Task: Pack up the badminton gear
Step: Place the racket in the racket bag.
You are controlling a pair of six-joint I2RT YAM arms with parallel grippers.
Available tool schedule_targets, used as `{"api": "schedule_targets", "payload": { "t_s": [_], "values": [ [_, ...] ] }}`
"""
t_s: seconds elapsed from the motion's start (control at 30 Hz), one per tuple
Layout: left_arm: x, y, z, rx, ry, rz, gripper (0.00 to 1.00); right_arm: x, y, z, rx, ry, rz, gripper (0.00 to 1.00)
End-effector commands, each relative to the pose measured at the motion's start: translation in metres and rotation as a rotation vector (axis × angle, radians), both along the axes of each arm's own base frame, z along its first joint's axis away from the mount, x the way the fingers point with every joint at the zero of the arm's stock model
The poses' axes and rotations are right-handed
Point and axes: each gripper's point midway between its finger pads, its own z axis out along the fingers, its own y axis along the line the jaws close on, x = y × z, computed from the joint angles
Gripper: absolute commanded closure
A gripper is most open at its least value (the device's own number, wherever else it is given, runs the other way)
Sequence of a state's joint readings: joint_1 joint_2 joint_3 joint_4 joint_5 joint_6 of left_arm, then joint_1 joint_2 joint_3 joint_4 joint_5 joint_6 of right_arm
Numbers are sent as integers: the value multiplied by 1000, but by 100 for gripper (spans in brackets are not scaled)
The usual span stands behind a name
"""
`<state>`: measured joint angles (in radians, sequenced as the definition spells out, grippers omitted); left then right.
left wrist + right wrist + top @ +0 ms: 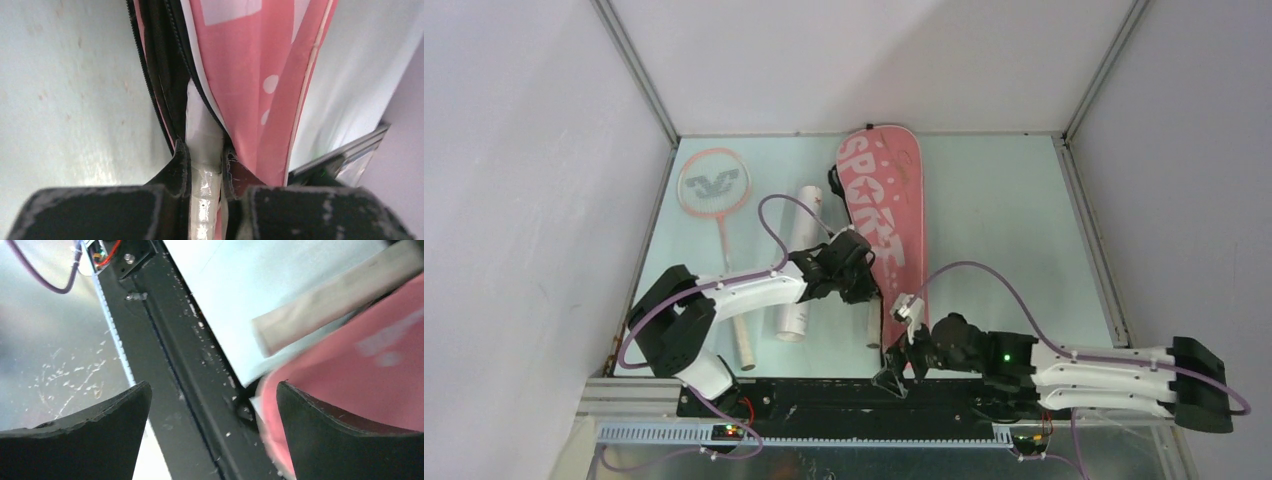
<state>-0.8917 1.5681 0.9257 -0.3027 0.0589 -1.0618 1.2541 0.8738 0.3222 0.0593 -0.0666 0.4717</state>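
The pink "SPORT" racket bag (884, 215) lies lengthwise in the middle of the table, its black zipper edge (165, 75) open on the left side. My left gripper (864, 285) is shut on the white handle (204, 125) of a racket whose head is hidden inside the bag (250, 70). A second pink-framed racket (714, 185) lies flat at the far left. The long white tube (799, 265) lies between it and the bag. My right gripper (902, 352) stands open at the bag's near end (360, 365), holding nothing.
The black base rail (190, 365) runs along the table's near edge, right under my right gripper (212, 395). A white handle end (325, 310) pokes out beside the bag. Metal frame posts (639, 70) and grey walls close off the back and sides.
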Motion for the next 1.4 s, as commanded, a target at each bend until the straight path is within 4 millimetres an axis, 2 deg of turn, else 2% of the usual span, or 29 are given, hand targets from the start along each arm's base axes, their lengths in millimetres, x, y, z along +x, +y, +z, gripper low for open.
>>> {"api": "schedule_targets", "payload": {
  "t_s": [0.0, 0.1, 0.17, 0.2, 0.23, 0.37, 0.47, 0.53, 0.63, 0.77, 0.87, 1.03, 1.17, 1.27, 1.33, 1.37],
  "values": [
    [76, -24, 90, -248, -284, 237, 100, -7, -28, 16, -105, -39, -116, 4],
    [78, -25, 86, -245, -272, 235, 100, -20, -38, 5, -178, -137, -87, 8],
    [78, -24, 85, -237, -268, 234, 100, -24, -30, 3, -190, -221, -26, 10],
    [77, -23, 83, -225, -269, 229, 100, -21, -27, 4, -204, -272, -12, 11],
    [77, -21, 83, -217, -272, 233, 100, -8, -31, 0, -254, -327, -70, 12],
    [76, -5, 77, -134, -293, 236, 100, 25, -35, 19, -319, -456, -208, 13],
    [73, 8, 71, -74, -299, 240, 100, 36, -37, 38, -319, -504, -257, 13],
    [72, 12, 71, -52, -298, 234, 100, 41, -44, 42, -338, -522, -279, 14],
    [72, 15, 73, -27, -294, 235, 100, 49, -50, 40, -397, -542, -288, 15],
    [72, 15, 81, -27, -291, 239, 100, 54, -43, 30, -459, -563, -267, 16],
    [71, 19, 88, -23, -295, 245, 100, 71, -46, 21, -544, -567, -311, 18],
    [66, 31, 90, 13, -301, 251, 100, 95, -50, 21, -583, -560, -431, 27],
    [65, 38, 94, 35, -309, 256, 100, 105, -50, 19, -584, -555, -473, 37],
    [64, 41, 97, 40, -312, 256, 100, 110, -50, 17, -605, -548, -488, 39],
    [63, 43, 99, 44, -317, 259, 100, 112, -49, 15, -624, -548, -496, 45],
    [64, 45, 100, 47, -322, 266, 100, 112, -50, 13, -645, -555, -497, 53]
  ]
}}
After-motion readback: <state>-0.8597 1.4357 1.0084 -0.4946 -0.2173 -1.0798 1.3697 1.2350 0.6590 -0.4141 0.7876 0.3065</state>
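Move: The left gripper already holds the racket by its handle, with the head inside the racket bag. The bag's middle lies about 12 cm ahead of that hand and 5 cm to its right, a little lower; the tube is some 8 cm ahead and 21 cm to its left. From the empty, open right gripper, the bag's lower end is about 4 cm ahead, 2 cm to its right and 5 cm below; the racket's handle end is roughly 8 cm ahead and 5 cm left. Keep the left grip on the handle: push the racket about 4.5 cm forward along the bag, then carry it some 5 cm left and lift 3 cm. Draw the open right gripper back 4 cm, then bring it about 14 cm forward and 5 cm right to the bag's lower end, swinging its fingers from leftward to forward and down and closing them partway. ##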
